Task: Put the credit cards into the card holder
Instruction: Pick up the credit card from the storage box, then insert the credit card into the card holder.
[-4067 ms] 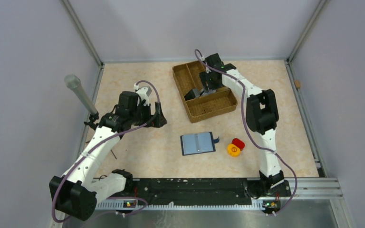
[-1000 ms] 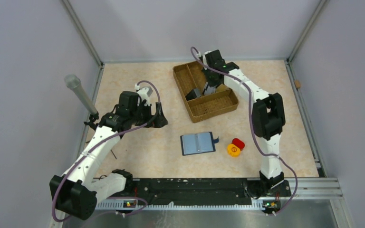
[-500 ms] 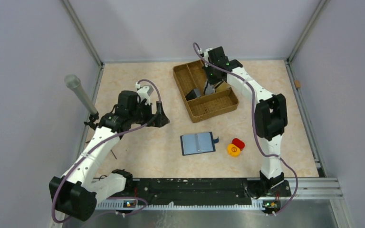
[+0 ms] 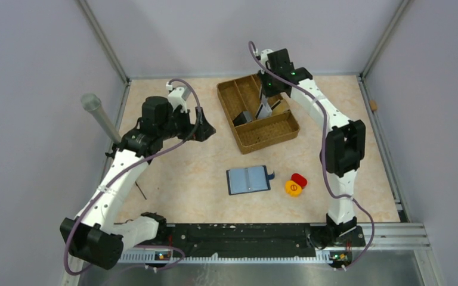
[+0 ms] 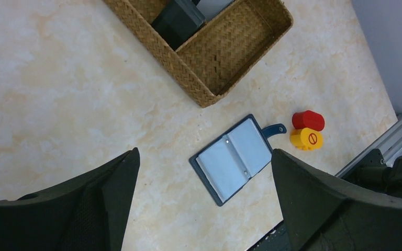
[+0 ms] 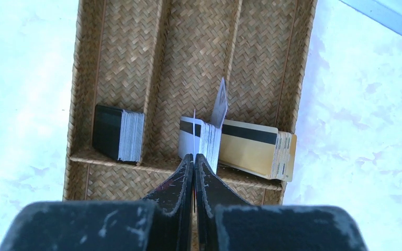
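The credit cards stand in stacks in the woven tray [image 6: 84,78]: a black-backed stack [image 6: 118,133], a white stack [image 6: 207,138] and a gold stack [image 6: 256,149]. My right gripper [image 6: 194,157] is shut on one thin card [image 6: 194,125], seen edge-on just above the white stack. Another card [image 6: 220,102] leans up from that stack. From above, the right gripper [image 4: 266,100] hangs over the tray's back right part. The card holder [image 4: 248,179] lies open on the table, blue-grey inside up. My left gripper [image 5: 204,154] is open and empty, high above the table, left of the tray.
The brown woven tray [image 4: 229,116] sits at the back centre. A red round piece [image 4: 299,179] and a yellow one [image 4: 293,188] lie right of the card holder. A grey cylinder [image 4: 98,116] leans at the left wall. Metal frame rails border the table.
The right gripper closed on a card and has risen a little over the tray. The left arm has swung farther back and slightly right, still open.
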`<action>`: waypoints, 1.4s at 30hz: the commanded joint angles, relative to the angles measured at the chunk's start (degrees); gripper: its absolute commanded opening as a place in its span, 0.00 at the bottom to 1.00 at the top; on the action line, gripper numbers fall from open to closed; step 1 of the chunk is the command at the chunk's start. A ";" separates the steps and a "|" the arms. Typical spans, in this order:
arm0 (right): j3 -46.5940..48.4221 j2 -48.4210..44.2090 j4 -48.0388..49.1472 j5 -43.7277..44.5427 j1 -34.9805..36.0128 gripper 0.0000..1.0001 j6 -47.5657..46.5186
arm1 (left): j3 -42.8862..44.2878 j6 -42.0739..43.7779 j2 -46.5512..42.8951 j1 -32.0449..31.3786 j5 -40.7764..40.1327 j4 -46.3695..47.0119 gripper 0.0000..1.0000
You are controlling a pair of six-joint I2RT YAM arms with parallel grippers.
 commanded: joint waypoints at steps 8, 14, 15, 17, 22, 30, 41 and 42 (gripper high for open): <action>0.27 -3.72 2.46 -3.23 -1.52 0.00 2.29 | 5.43 -1.66 4.64 0.24 3.30 6.10 0.99; -5.05 -9.67 4.62 -9.95 -1.47 0.00 5.59 | 1.70 -1.39 2.56 0.24 8.13 11.39 0.99; -6.84 -11.19 5.11 -12.00 -1.48 0.00 6.47 | -0.11 -2.02 1.64 0.24 9.62 13.38 0.99; -12.01 -15.27 6.72 -15.33 -1.49 0.00 8.52 | -3.83 -3.99 -0.05 0.19 12.46 17.33 0.99; -27.56 -26.77 11.71 -25.48 -1.45 0.00 13.35 | -14.14 -11.94 -2.75 -0.06 19.78 25.65 0.99; -45.48 -38.79 13.93 -46.11 -0.09 0.00 16.21 | -24.53 -18.27 -6.34 -5.39 27.08 35.38 0.99; -56.38 -42.48 22.71 -60.35 8.58 0.00 19.71 | -27.37 -14.51 -6.47 -14.57 26.24 30.53 0.99; -56.46 -42.41 22.97 -60.87 8.64 0.00 19.75 | -27.24 -14.47 -6.02 -15.20 26.51 30.28 0.99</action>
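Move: The right hand already holds a silver card above the storage box, with the silver stack about 9 cm below and roughly 1 cm to the right, and the gold cards some 7 cm right, 1 cm ahead, 9 cm below. From it the open card holder lies about 33 cm back, 7 cm left and 14 cm down. For the left hand, the held card is about 21 cm ahead, 23 cm right and 8 cm lower; the card holder is some 13 cm back, 16 cm right and 20 cm below. Back towards the robot, after a brief hover, the right hand carries the pinched card about 31 cm and a little left, rolling its left side up and swinging counter-clockwise, to above the card holder. The left hand first eases forward a little, then goes back, right and down, turning some 30 degrees clockwise, to bring its wide-open fingers up to the card's free end. ##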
